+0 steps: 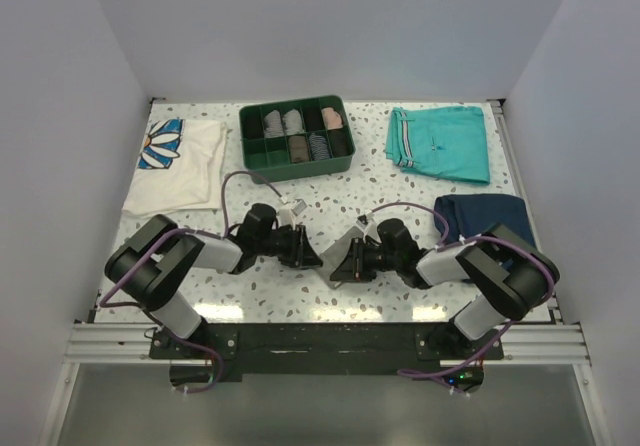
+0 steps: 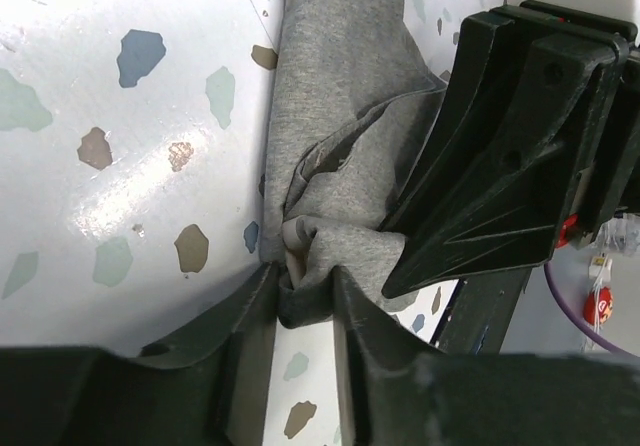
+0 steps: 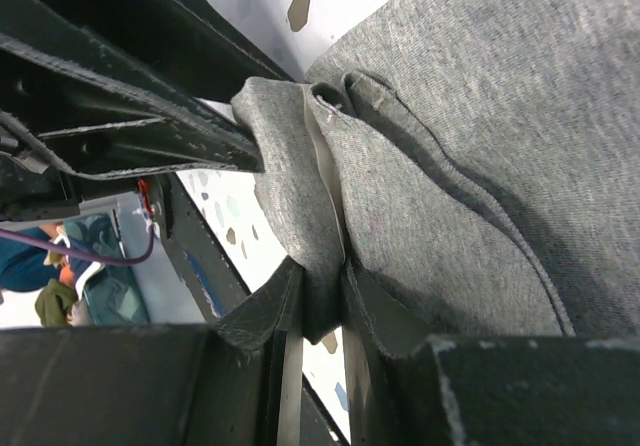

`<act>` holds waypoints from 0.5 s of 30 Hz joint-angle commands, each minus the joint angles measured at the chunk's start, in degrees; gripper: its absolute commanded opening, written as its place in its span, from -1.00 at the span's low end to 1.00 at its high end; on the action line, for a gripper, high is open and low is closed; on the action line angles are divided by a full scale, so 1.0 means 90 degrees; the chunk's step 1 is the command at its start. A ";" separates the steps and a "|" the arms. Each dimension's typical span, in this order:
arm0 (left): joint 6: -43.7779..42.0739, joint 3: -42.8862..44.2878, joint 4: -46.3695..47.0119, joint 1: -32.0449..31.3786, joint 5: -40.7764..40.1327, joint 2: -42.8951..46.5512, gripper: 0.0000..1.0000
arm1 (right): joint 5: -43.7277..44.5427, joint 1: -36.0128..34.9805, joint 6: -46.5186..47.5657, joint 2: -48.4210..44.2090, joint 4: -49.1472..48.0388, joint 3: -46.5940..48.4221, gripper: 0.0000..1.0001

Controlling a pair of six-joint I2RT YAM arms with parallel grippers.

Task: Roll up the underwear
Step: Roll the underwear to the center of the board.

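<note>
The underwear (image 1: 334, 257) is a small grey cloth lying bunched on the speckled table between my two arms. In the left wrist view my left gripper (image 2: 305, 291) is closing on a folded edge of the underwear (image 2: 340, 86), which is between both fingers. From the other side my right gripper (image 3: 322, 286) is shut on another fold of the underwear (image 3: 480, 116). In the top view the left gripper (image 1: 307, 250) and the right gripper (image 1: 347, 258) face each other, almost touching. The black body of the right gripper (image 2: 500, 166) fills the right side of the left wrist view.
A green divided tray (image 1: 250, 151) with several rolled items stands at the back centre. Teal shorts (image 1: 440, 143) lie back right and a navy folded garment (image 1: 485, 216) lies beside the right arm. A white shirt with a daisy print (image 1: 175, 166) lies back left.
</note>
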State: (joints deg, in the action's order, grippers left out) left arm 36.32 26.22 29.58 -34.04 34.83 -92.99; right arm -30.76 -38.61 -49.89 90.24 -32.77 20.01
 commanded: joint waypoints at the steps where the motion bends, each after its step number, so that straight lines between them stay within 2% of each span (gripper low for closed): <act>1: 0.0027 0.0026 0.0199 -0.0016 0.0036 -0.0175 -0.46 | 0.0723 0.0032 0.0523 0.0091 0.1405 -0.0124 -0.72; 2: 0.0027 0.0065 0.0170 -0.0026 0.0027 -0.0205 -0.63 | 0.0704 0.0023 0.0572 0.0091 0.1492 -0.0085 -0.71; 3: 0.0027 0.0114 0.0044 -0.0036 0.0007 -0.0205 -0.71 | 0.0674 0.0022 0.0688 0.0052 0.1648 -0.0056 -0.68; 6: 0.0027 0.0241 -0.0180 -0.0046 -0.0110 -0.0117 -0.95 | 0.0820 -0.0065 0.0981 -0.0240 0.2319 0.0149 -0.35; 7: 0.0027 0.0319 -0.0288 -0.0055 -0.0236 -0.0088 -1.00 | 0.1082 -0.0123 0.1079 -0.0570 0.2604 0.0343 -0.12; 9: 0.0018 0.0387 -0.0590 -0.0085 -0.0334 0.0029 -1.00 | 0.1531 -0.0435 0.1458 -0.0981 0.3615 0.0617 0.05; 10: -0.0002 0.0455 -0.0717 -0.0094 -0.0480 0.0059 -1.00 | 0.2065 -0.0553 0.1587 -0.1235 0.4067 0.0957 0.17; 13: -0.0099 0.0563 -0.1118 -0.0124 -0.0714 0.0312 -1.00 | 0.2956 -0.1041 0.2075 -0.2007 0.5435 0.1660 0.37; 15: -0.0129 0.0661 -0.1313 -0.0143 -0.0784 0.0381 -1.00 | 0.3816 -0.1363 0.2377 -0.2311 0.6147 0.1955 0.41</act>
State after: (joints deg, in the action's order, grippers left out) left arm 36.84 29.56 22.94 -35.05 31.79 -92.23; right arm -13.98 -47.03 -37.17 74.41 1.30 31.20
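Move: The underwear's rolled edge already sits between the left fingertips, level with them and about 1 cm below; the middle of the underwear is some 6 cm to the right and 1 cm farther out. The green box stands roughly 29 cm ahead and 5 cm left of the left hand. The right fingers still pinch the underwear's near end right at their tips, with the underwear's middle about 5 cm ahead and 3 cm to their right. Keep the left gripper nearly in place at the rolled edge and shut its part-open fingers on the cloth. Just after that closing begins, open the right fingers wide to let go of the near end, then lift them about 3.5 cm, easing slightly right and tipping the fingertips some 15–20 degrees more steeply down. ##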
